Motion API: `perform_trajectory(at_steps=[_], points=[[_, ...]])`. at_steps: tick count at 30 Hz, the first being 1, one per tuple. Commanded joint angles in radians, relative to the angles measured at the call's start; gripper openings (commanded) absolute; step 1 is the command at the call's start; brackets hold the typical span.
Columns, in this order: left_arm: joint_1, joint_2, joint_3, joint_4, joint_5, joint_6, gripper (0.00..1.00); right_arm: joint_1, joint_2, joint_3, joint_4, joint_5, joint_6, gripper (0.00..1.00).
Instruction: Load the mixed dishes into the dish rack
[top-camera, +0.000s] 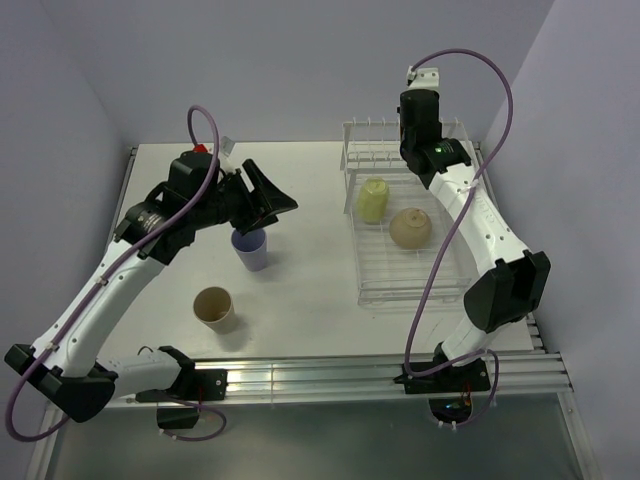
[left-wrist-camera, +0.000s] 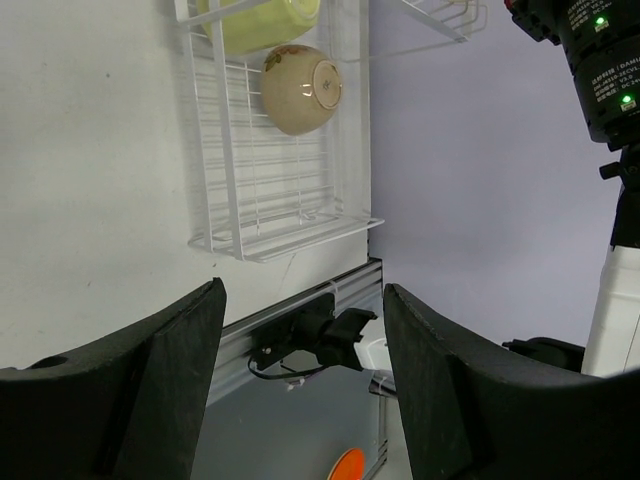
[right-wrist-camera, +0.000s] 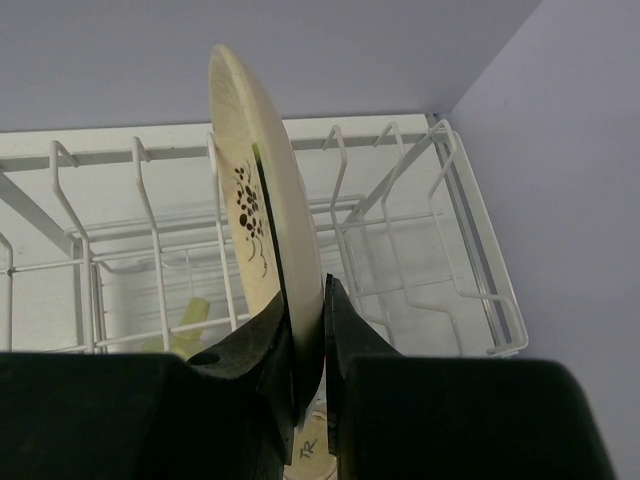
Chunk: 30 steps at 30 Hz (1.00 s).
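My right gripper is shut on the rim of the cream plate, which stands on edge over the upright prongs of the dish rack. The top view does not show the plate; the right wrist hides it. Inside the rack lie the yellow-green mug and an upturned bowl. My left gripper is open and empty, hovering well above the lavender tumbler. The tan tumbler stands upright nearer the front. In the left wrist view the fingers frame only the table's edge.
The rack's near end reaches close to the table's front rail. Purple walls close in the back and both sides. The right arm's forearm shows at the right of the left wrist view.
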<state>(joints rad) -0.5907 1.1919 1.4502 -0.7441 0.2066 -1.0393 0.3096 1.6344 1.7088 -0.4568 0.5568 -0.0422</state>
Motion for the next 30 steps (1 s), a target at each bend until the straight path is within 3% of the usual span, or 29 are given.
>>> perform_trajectory(at_steps=[1,11,13,14,24,26,30], points=[[0.014,0.008,-0.005,0.032,0.030,0.019,0.70,-0.006,-0.010,0.022,0.047,-0.003,0.018,0.01],[0.019,0.009,-0.030,0.051,0.043,-0.001,0.70,-0.004,-0.071,-0.052,0.081,-0.012,0.022,0.23],[0.019,0.005,-0.045,0.063,0.048,-0.013,0.70,-0.004,-0.082,-0.058,0.090,-0.015,0.024,0.39],[0.017,-0.001,-0.053,0.068,0.053,-0.018,0.70,-0.006,-0.085,-0.060,0.089,-0.015,0.024,0.42],[0.017,-0.046,-0.109,0.089,0.037,-0.056,0.70,-0.006,-0.123,-0.075,0.090,-0.020,0.030,0.50],[0.019,-0.058,-0.129,0.098,0.036,-0.071,0.70,-0.006,-0.142,-0.087,0.093,-0.011,0.031,0.62],[0.017,-0.083,-0.171,0.120,0.030,-0.094,0.70,-0.004,-0.188,-0.118,0.107,0.003,0.030,0.69]])
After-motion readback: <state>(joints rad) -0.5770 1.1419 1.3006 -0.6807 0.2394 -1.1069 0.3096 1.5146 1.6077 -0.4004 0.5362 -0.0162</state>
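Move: The right fingers already hold the near edge of the plate, which stands over the upper-tier slots of the rack, its middle about 7 cm ahead, 1 cm left and 1 cm lower. Below, the bowl sits some 11 cm back and level sideways, 26 cm down; the yellow mug about 5 cm back, 8 cm left and 24 cm down. From the left hand, the purple cup is roughly 6 cm ahead, 10 cm left and 28 cm below; the brown cup 11 cm back, 17 cm left, equally low. Hold the right hand almost still over the upper tier, then open the fingers about half their range to let go of the plate, and draw back and up off its near edge, some 2 cm each way. Meanwhile lower the open, empty left gripper about 3 cm towards the purple cup's level, tipping it slightly down. ##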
